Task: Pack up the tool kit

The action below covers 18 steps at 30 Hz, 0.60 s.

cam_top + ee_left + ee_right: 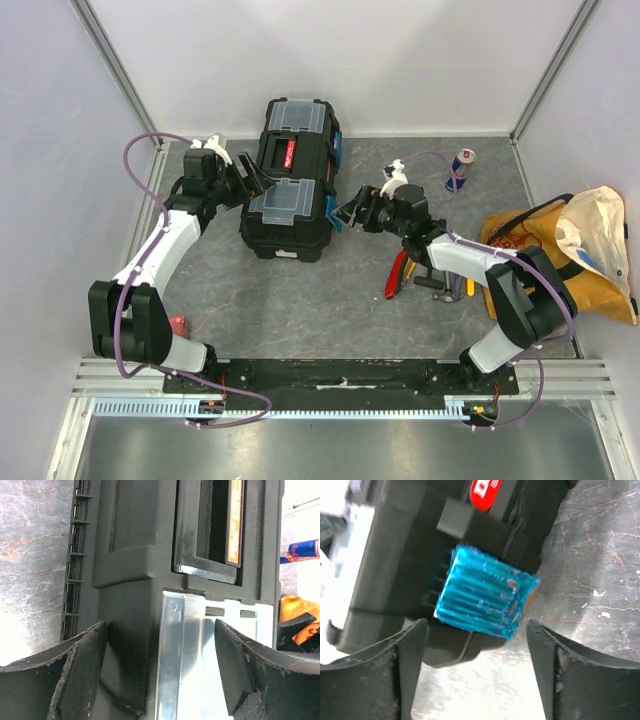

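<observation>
The black toolbox (300,205) stands closed at the back middle of the table, with two clear-lidded compartments and a red handle label (291,153). My left gripper (262,181) is open at its left side; in the left wrist view its jaws (160,670) straddle the edge of the near clear lid (180,650) without touching it. My right gripper (346,214) is open at the box's right side, with a blue latch (485,597) between its fingers (555,680), not yet gripped. Red, yellow and black-handled hand tools (415,275) lie on the table under the right arm.
A blue-silver drink can (462,168) stands at the back right. A yellow-orange fabric bag (575,250) lies at the right edge. A small red thing (178,324) sits by the left arm's base. White walls close in the table.
</observation>
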Tool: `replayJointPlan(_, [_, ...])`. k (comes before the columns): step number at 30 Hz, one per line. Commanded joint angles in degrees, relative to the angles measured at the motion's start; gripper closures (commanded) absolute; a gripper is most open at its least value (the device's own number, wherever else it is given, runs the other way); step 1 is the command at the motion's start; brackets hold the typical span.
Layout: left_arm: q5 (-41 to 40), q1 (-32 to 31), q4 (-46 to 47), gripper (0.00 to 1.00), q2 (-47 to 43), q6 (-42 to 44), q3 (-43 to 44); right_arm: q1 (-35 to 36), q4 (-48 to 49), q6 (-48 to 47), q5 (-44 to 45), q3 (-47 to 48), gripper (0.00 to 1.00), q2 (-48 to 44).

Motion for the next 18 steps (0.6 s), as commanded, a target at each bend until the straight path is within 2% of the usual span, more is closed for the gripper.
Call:
replayJointPlan(1, [-1.2,-1.6,-22.9,0.39,7.0,6.0,-6.3,4.5,-10.6,-16.3,10.6,2.2,0.22,-3.9])
replayJointPlan(4, [-0.8,-1.5,-22.8,0.39,7.1,6.2,-6.2,6.1,-11.0,-19.9,14.6,0.4,0.35,-5.9])
replayJointPlan(8, [-0.8,-1.5,-22.8,0.39,7.1,6.5,-6.3,9.7,-10.3,-24.0,21.6,-0.5,0.42,-7.5])
replayJointPlan(12, [-0.5,-1.5,-22.8,0.39,7.4,6.7,-6.3,12.6,-9.9,-28.2,26.1,0.6,0.48,-6.2])
replayJointPlan(18, [0.4,-1.5,-22.4,0.39,7.1,6.7,-6.1,16.7,-9.8,-34.5,31.4,1.7,0.51,-5.1])
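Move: The blue near latch on the tool box's right side sticks out roughly 4 cm to the left of the right hand and about 2 cm ahead, near its height. The clear organizer lid lies some 13 cm left, 2 cm ahead and 4 cm higher. The red-handled cutters are about 11 cm right and 10 cm back, down on the table. From the left hand the latch is about 14 cm right, 6 cm back and 6 cm lower. Clear of the blue latch, with nothing between its fingers, the right hand draws back about 3 cm towards the box's near end, sinking a little. Meanwhile it rolls some 30 degrees about its pointing direction, its left side dropping, and closes its fingers from nearly wide open to about half. The left hand stays still, keeping its fingers astride the lid's edge. ##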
